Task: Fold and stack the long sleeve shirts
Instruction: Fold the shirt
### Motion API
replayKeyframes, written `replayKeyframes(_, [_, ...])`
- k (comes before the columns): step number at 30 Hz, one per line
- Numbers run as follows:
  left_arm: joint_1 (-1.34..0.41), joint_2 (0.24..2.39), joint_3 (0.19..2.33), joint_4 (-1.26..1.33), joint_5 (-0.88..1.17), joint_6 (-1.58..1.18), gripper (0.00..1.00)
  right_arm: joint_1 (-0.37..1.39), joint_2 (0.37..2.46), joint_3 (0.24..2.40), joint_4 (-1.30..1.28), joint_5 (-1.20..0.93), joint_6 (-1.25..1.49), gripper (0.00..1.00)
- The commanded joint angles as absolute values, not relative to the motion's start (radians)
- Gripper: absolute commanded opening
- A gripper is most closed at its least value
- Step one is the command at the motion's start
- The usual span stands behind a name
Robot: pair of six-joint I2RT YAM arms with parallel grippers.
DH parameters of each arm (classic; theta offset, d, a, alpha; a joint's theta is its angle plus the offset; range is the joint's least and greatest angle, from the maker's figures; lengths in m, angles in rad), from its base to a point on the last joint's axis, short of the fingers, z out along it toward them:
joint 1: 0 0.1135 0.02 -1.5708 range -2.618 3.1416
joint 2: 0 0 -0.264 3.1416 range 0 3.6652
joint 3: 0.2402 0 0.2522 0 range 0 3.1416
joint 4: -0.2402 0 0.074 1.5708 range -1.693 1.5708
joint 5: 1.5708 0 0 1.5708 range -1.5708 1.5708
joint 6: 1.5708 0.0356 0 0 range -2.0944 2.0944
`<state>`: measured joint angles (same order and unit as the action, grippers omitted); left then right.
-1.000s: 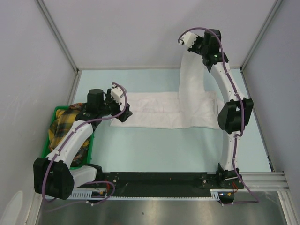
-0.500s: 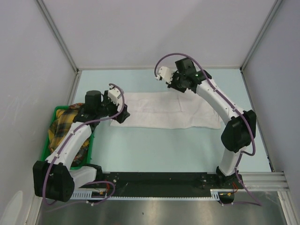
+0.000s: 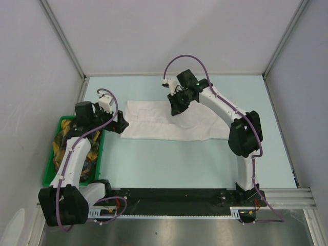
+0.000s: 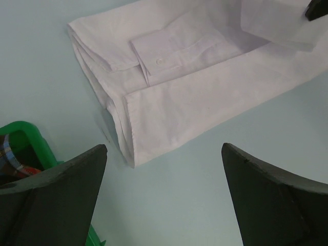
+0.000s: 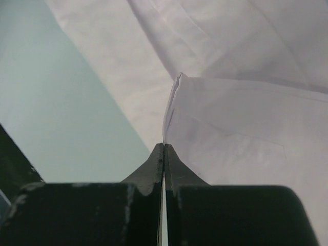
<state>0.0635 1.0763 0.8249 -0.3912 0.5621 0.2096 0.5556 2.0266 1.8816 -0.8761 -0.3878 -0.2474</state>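
Note:
A white long sleeve shirt (image 3: pixel 148 125) lies partly folded on the pale table. Its buttoned cuff and left edge show in the left wrist view (image 4: pixel 169 92). My right gripper (image 3: pixel 174 108) is shut on a fold of the shirt's cloth (image 5: pixel 230 128) and holds it low over the shirt's middle; the pinched cloth edge rises just past the closed fingertips (image 5: pixel 164 147). My left gripper (image 3: pixel 119 123) is open and empty. It hovers over bare table just left of the shirt's left edge (image 4: pixel 164 195).
A green basket (image 3: pixel 53 154) holding plaid and other coloured clothes sits at the table's left edge, under my left arm; its corner shows in the left wrist view (image 4: pixel 31 138). Grey walls with metal frame posts close in the table on three sides.
My right gripper has come down and to the left, carrying the shirt's right part over its middle. My left gripper has drawn back left, off the shirt.

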Motion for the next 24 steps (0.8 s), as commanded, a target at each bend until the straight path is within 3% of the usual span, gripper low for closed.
replayKeyframes(1, [0.097,1.019,0.824,-0.442,0.591,0.212,1.00,0.598,1.980,1.810,-0.641,-0.515,-0.005,0.00])
replayKeyframes(24, [0.115,0.943,0.759,-0.509,0.551,0.261,0.99,0.707,2.192,1.878,-0.270,-0.248,0.282,0.00])
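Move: The button cuff near the shirt's left end, towards which the right hand carries the pinched flap, lies about 15 cm to its left, level with it and some 13 cm below. The shirt's left end is 8 cm farther left of the cuff and 2 cm farther back; the green bin's middle is about 46 cm left and 17 cm back. From the left hand, the cuff is roughly 6 cm ahead, 8 cm right and 15 cm below. Keep the right fingers shut on the shirt flap and draw it left about 11 cm towards the button cuff, first nearly level, then also sinking some 4 cm and easing forward, while the wrist turns clockwise and its left side rises. Back the open, empty left gripper off the shirt's left end by about 3 cm. ##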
